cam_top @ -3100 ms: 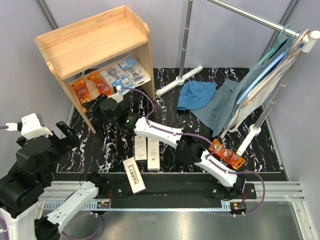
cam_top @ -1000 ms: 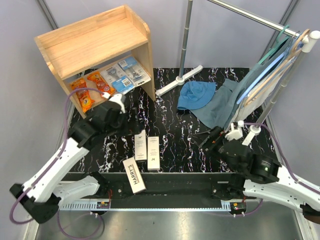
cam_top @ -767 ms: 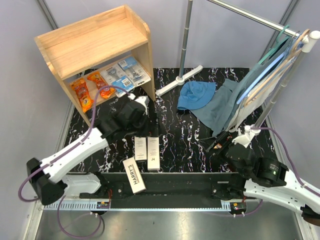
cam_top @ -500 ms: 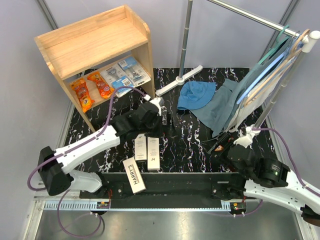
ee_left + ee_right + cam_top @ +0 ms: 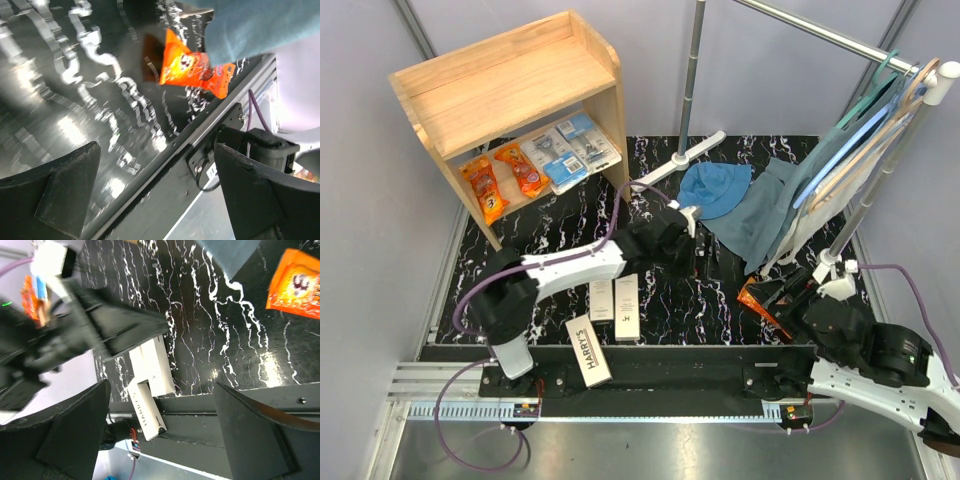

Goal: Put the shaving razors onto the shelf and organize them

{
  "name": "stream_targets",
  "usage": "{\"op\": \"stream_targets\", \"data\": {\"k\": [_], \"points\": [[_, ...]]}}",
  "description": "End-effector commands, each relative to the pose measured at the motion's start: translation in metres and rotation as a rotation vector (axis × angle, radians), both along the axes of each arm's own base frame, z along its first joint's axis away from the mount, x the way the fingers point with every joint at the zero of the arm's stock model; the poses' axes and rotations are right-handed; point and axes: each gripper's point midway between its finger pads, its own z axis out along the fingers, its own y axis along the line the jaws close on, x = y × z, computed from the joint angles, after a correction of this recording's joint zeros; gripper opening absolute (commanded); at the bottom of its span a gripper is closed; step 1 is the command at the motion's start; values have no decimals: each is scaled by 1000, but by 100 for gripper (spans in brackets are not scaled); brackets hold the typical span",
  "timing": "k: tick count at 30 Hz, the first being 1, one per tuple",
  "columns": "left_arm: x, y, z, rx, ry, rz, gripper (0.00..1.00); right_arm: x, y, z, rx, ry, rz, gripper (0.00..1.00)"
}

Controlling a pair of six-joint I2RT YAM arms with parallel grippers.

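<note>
The light-wood shelf [image 5: 510, 90] stands at the back left. Its lower level holds two orange packs [image 5: 480, 190] and blue blister packs [image 5: 565, 145]. Two white Harry's boxes [image 5: 615, 302] lie side by side on the dark mat, and a third [image 5: 588, 350] rests on the front rail. One orange pack [image 5: 762, 299] lies at the right front, also seen as the orange pack [image 5: 192, 67] and orange pack [image 5: 299, 286]. My left gripper [image 5: 708, 258] [image 5: 156, 165] hovers open over the mat short of it. My right gripper [image 5: 784, 292] [image 5: 162, 395] is open and empty beside that pack.
A metal clothes rack [image 5: 692, 70] with hanging garments [image 5: 865, 150] fills the right side; its foot [image 5: 678, 160] lies on the mat. A blue hat [image 5: 713, 190] and blue cloth [image 5: 770, 210] lie behind the orange pack. The white boxes [image 5: 152, 367] show in the right wrist view.
My left arm has swept from the front left rightward across the mat toward the right-hand orange pack. My right arm drew back to the right, partly hiding that pack. Both grippers stayed open.
</note>
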Motion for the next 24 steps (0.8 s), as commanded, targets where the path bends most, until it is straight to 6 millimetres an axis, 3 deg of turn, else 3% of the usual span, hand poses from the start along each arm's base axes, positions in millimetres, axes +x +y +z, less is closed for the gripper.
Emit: {"op": "stream_targets", "data": {"k": [1, 8, 12, 18, 24], "points": [[-6, -61, 28, -169, 6, -120, 97, -1, -31, 9, 1, -10, -89, 93], [-9, -105, -7, -204, 100, -149, 91, -7, -42, 14, -8, 4, -92, 94], [-10, -114, -40, -177, 143, -151, 88, -11, -51, 14, -4, 15, -105, 94], [-10, -128, -71, -178, 187, -167, 77, -17, -66, 14, 21, 19, -122, 95], [-10, -140, -84, -233, 211, -173, 71, -20, -71, 15, 7, 25, -125, 96]]}}
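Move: The last orange razor packet on the table lies about 16 cm to the right of my left hand, some 4 cm back and 13 cm below. The nearer Harry's box is roughly 17 cm to that hand's left and 2 cm back, and the blue-grey cloth about 9 cm right and 14 cm ahead, both also lower. From my right hand the packet is about 4 cm ahead, 4 cm right and 21 cm down. I swing my left hand about 12 cm to the right and bring it down nearly 10 cm towards the near end of the orange packet, sideways first and then mostly down. Its fingers tip some 15 degrees further down and close part-way, still open around nothing. My right hand, empty and wide open, clears off about 5 cm to the right, rising and drawing back a little. ##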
